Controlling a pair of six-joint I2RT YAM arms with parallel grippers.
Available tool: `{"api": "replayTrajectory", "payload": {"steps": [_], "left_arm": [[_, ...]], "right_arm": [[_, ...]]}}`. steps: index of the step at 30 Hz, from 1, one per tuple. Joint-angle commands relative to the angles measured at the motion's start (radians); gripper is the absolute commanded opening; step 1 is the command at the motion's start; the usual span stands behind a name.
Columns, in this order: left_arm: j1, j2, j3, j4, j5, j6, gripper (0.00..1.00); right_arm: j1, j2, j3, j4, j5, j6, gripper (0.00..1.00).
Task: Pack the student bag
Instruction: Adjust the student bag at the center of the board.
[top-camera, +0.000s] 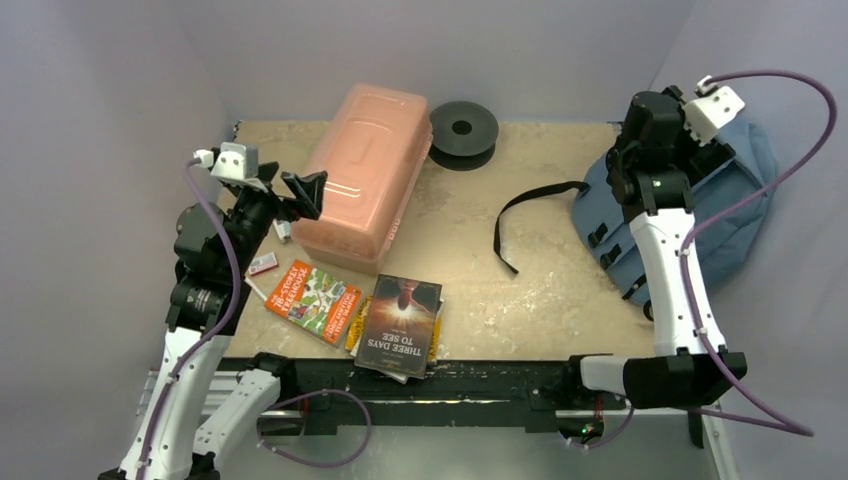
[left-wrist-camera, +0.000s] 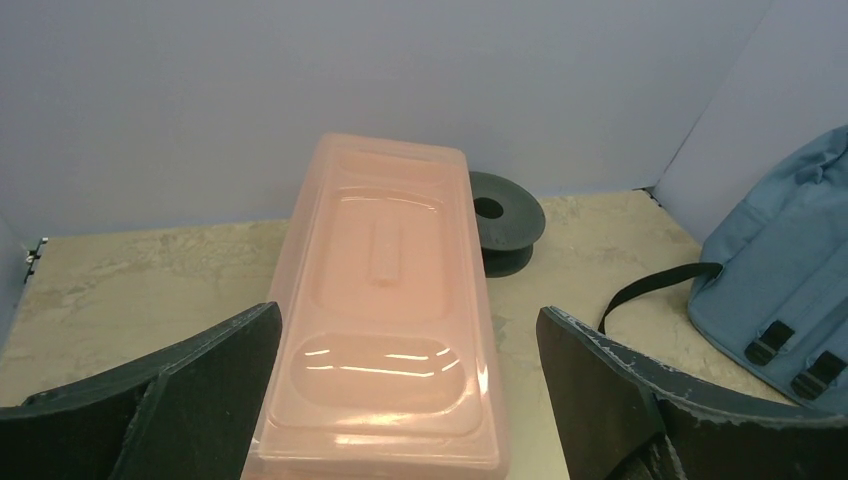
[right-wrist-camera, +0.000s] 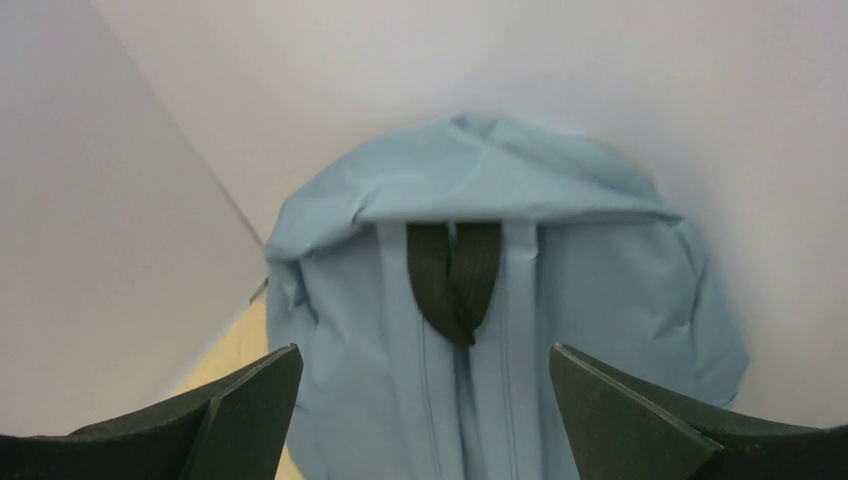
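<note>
The student bag (top-camera: 748, 210) is a soft blue-grey backpack lying at the table's right edge, with a black strap (top-camera: 515, 215) trailing left. In the right wrist view its top and black carry loop (right-wrist-camera: 455, 275) fill the frame. My right gripper (right-wrist-camera: 425, 350) hangs open just above the bag (right-wrist-camera: 600, 300), holding nothing. My left gripper (left-wrist-camera: 409, 308) is open at the near left end of the pink box (left-wrist-camera: 385, 300). Its fingers (left-wrist-camera: 200, 380) are well above the table, gripping nothing. The bag (left-wrist-camera: 790, 270) also shows at the right of that view.
The translucent pink box (top-camera: 365, 170) lies at the back left. A black spool (top-camera: 463, 128) stands just to the right of it. An orange book (top-camera: 312, 300) and a dark book titled "Three Days to See" (top-camera: 400, 322) lie near the front edge. A small red-and-white item (top-camera: 262, 264) lies by the left arm.
</note>
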Motion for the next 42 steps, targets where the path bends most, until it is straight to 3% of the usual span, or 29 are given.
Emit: {"api": "replayTrajectory", "payload": {"steps": [1,6,10,14,20,23,25,31,33,34,35,36,39,40,42], "left_arm": [[-0.016,0.015,0.028,0.022,0.018,-0.015,1.0],[-0.055,0.046,0.027,0.013,-0.005,0.004,1.0],[-0.073,0.072,0.036,0.0,-0.004,0.01,1.0],[-0.09,0.086,0.04,-0.01,-0.012,0.02,1.0],[-0.111,0.107,0.044,-0.017,-0.018,0.03,1.0],[-0.119,0.111,0.048,-0.019,-0.018,0.033,1.0],[-0.121,0.115,0.049,-0.02,-0.013,0.033,0.99],[-0.124,0.12,0.051,-0.023,-0.007,0.033,0.99],[-0.125,0.12,0.052,-0.024,-0.007,0.033,0.99],[-0.125,0.12,0.052,-0.024,-0.007,0.034,0.99],[-0.125,0.12,0.052,-0.025,-0.008,0.034,0.98],[-0.125,0.12,0.052,-0.024,-0.008,0.034,0.98],[-0.127,0.123,0.053,-0.024,-0.006,0.034,0.98],[-0.128,0.123,0.052,-0.025,-0.005,0.033,0.98],[-0.13,0.127,0.054,-0.025,-0.003,0.032,0.98]], "right_arm": [[-0.054,0.028,0.102,-0.098,0.069,0.177,0.99],[-0.28,0.02,0.068,-0.155,-0.171,0.4,0.99],[-0.373,0.002,0.019,-0.122,-0.283,0.437,0.99],[-0.432,0.007,-0.012,-0.064,-0.334,0.389,0.99],[-0.447,0.003,-0.177,0.253,-0.633,0.159,0.99],[-0.448,0.002,-0.236,0.326,-0.659,0.115,0.98],[-0.447,-0.006,-0.272,0.373,-0.672,0.093,0.89],[-0.448,-0.01,-0.359,0.523,-0.811,0.036,0.5],[-0.447,-0.014,-0.375,0.579,-0.902,-0.049,0.36],[-0.448,-0.013,-0.376,0.605,-0.961,-0.049,0.36],[-0.448,-0.004,-0.368,0.631,-1.019,-0.085,0.2],[-0.447,0.009,-0.36,0.661,-1.094,-0.104,0.1],[-0.445,0.085,-0.327,0.801,-1.463,-0.104,0.1],[-0.43,0.11,-0.321,0.871,-1.573,-0.131,0.0],[-0.382,0.155,-0.297,0.987,-1.763,-0.139,0.0]]}}
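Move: The right hand, open and pointing out to its right, has the black loop at the student bag's top edge about 8 cm to its right, 5 cm ahead and some 9 cm lower. The bag's body slopes below that, its middle about level ahead, 8 cm to the right and 25 cm down. The loose strap lies roughly 21 cm left and 4 cm ahead on the table. From the left hand, the loop is some 62 cm right, 10 cm ahead, 9 cm lower. Pinching the bag's top edge and black loop is the right hand's business: it swings about 10 cm right while sinking, goes on down and forward, shuts its fingers on them, then draws the held edge some 5 cm forward and 5 cm left, lifting slightly, as the wrist turns counter-clockwise. The left hand, empty and open, eases about 4 cm right and 4 cm down beside the pink box. ##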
